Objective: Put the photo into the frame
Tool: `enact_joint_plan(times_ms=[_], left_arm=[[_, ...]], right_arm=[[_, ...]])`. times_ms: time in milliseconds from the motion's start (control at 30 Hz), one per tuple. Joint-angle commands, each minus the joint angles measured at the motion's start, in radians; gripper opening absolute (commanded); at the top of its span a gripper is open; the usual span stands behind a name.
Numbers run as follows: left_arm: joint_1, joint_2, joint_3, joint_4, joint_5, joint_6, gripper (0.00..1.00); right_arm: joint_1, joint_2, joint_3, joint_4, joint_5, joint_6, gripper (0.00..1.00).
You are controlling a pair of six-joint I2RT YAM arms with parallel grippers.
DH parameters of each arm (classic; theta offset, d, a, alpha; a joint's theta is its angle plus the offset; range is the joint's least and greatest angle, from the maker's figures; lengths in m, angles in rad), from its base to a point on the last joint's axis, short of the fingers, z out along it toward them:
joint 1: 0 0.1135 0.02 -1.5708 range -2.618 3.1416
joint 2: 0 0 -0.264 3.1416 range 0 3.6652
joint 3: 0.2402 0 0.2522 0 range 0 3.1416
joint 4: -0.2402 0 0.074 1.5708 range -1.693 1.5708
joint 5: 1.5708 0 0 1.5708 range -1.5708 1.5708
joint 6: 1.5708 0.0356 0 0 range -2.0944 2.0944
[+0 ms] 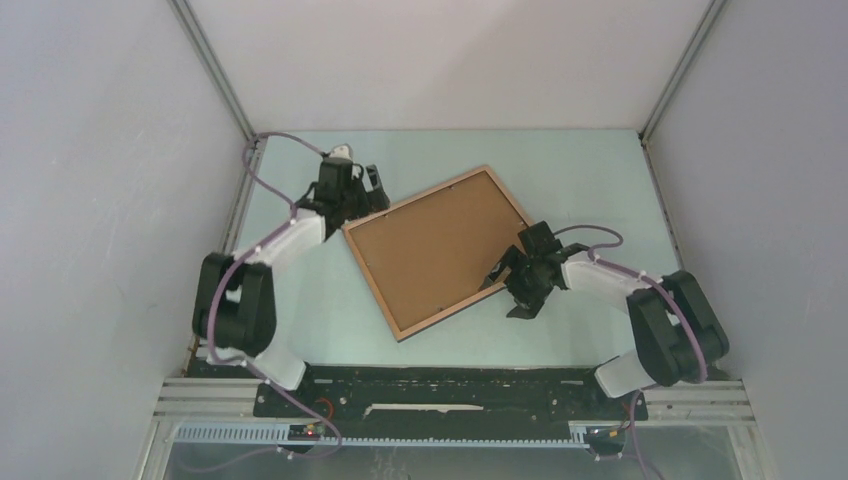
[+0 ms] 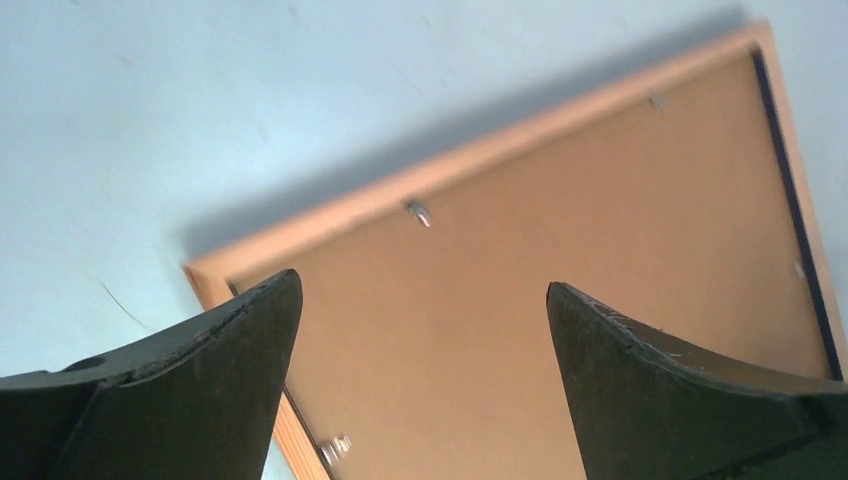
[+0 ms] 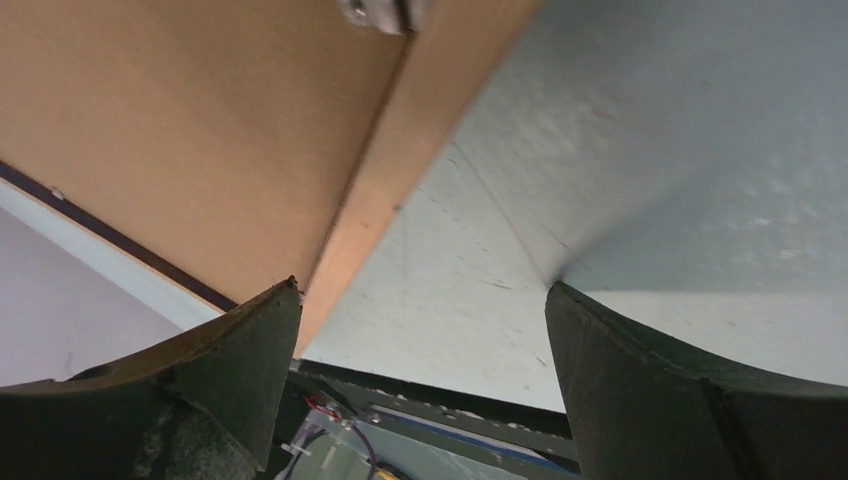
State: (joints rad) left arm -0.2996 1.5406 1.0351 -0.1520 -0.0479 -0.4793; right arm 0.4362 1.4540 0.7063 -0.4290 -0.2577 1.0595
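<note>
The frame (image 1: 437, 250) lies back side up and turned at an angle on the pale table, its brown board showing. The photo is not in view. My left gripper (image 1: 368, 192) is open at the frame's far-left corner. In the left wrist view the left gripper (image 2: 420, 300) hangs over the board (image 2: 600, 230) with nothing between its fingers. My right gripper (image 1: 508, 282) is open at the frame's near-right edge. In the right wrist view the right gripper (image 3: 422, 300) has its left fingertip (image 3: 270, 320) at the wooden edge (image 3: 395, 170) and bare table between the fingers.
Small metal tabs (image 2: 418, 212) hold the backing board along the frame's inner rim. Grey walls (image 1: 100, 180) enclose the table on three sides. A black rail (image 1: 450, 385) with cables runs along the near edge by the arm bases.
</note>
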Motion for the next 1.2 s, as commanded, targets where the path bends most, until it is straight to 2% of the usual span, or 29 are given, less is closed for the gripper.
enact_joint_plan(times_ms=[0, 100, 167, 267, 500, 633, 767, 800, 1000, 1167], left_arm=[[0.084, 0.145, 0.22, -0.036, 0.026, 0.052, 1.0], [0.123, 0.261, 0.303, -0.013, 0.035, 0.075, 1.0], [0.147, 0.366, 0.418, -0.053, 0.11, 0.081, 1.0], [0.165, 0.501, 0.536, -0.119, 0.142, 0.064, 1.0], [0.168, 0.607, 0.551, -0.142, 0.225, -0.012, 1.0], [0.168, 0.562, 0.392, -0.075, 0.318, -0.07, 1.0], [0.167, 0.452, 0.106, 0.132, 0.433, -0.161, 0.98], [0.166, 0.415, 0.028, 0.232, 0.456, -0.193, 0.98], [0.145, 0.223, -0.406, 0.607, 0.562, -0.393, 0.96], [0.079, 0.136, -0.599, 0.78, 0.595, -0.486, 0.96]], right_arm=[[0.038, 0.093, 0.083, 0.006, 0.027, 0.069, 0.97], [0.04, 0.147, 0.109, -0.002, 0.037, 0.05, 0.97], [0.037, 0.176, 0.125, -0.01, 0.049, 0.038, 0.97], [0.025, 0.202, 0.149, -0.024, 0.062, 0.022, 0.97], [-0.041, 0.23, 0.206, -0.053, 0.085, -0.042, 0.97], [-0.107, 0.249, 0.248, -0.054, 0.056, -0.119, 0.97], [-0.162, 0.3, 0.332, -0.066, 0.019, -0.24, 0.97], [-0.176, 0.317, 0.361, -0.076, 0.022, -0.271, 0.97], [-0.249, 0.454, 0.59, -0.169, -0.02, -0.424, 0.97], [-0.257, 0.568, 0.82, -0.296, 0.017, -0.495, 0.98]])
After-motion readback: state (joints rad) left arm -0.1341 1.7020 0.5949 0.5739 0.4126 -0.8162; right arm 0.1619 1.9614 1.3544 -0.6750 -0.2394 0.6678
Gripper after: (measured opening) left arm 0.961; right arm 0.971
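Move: The picture frame lies back side up, its brown board in place. From the left hand, the far long bar near its left corner is about 5 cm ahead, 2 cm left and 11 cm below; that corner is 3 cm ahead and 7 cm left, and the frame's middle 18 cm right and 2 cm back. From the right hand, the near long bar is 2 cm ahead, 1 cm left; the right corner about 9 cm ahead and 11 cm right. The left hand, open, reaches some 13 cm forward over the far long bar while starting to sink, finishes dropping about 9 cm beyond it, then draws back some 15 cm with its left finger hooked on the bar's outer side, rolling about 30 degrees left side down. The right hand stays low and open, first easing a little forward and left to the near long bar, then sweeping forward and to the right, some 15 cm forward in all, its outer finger coming against that bar's outside and pushing the bar along. ##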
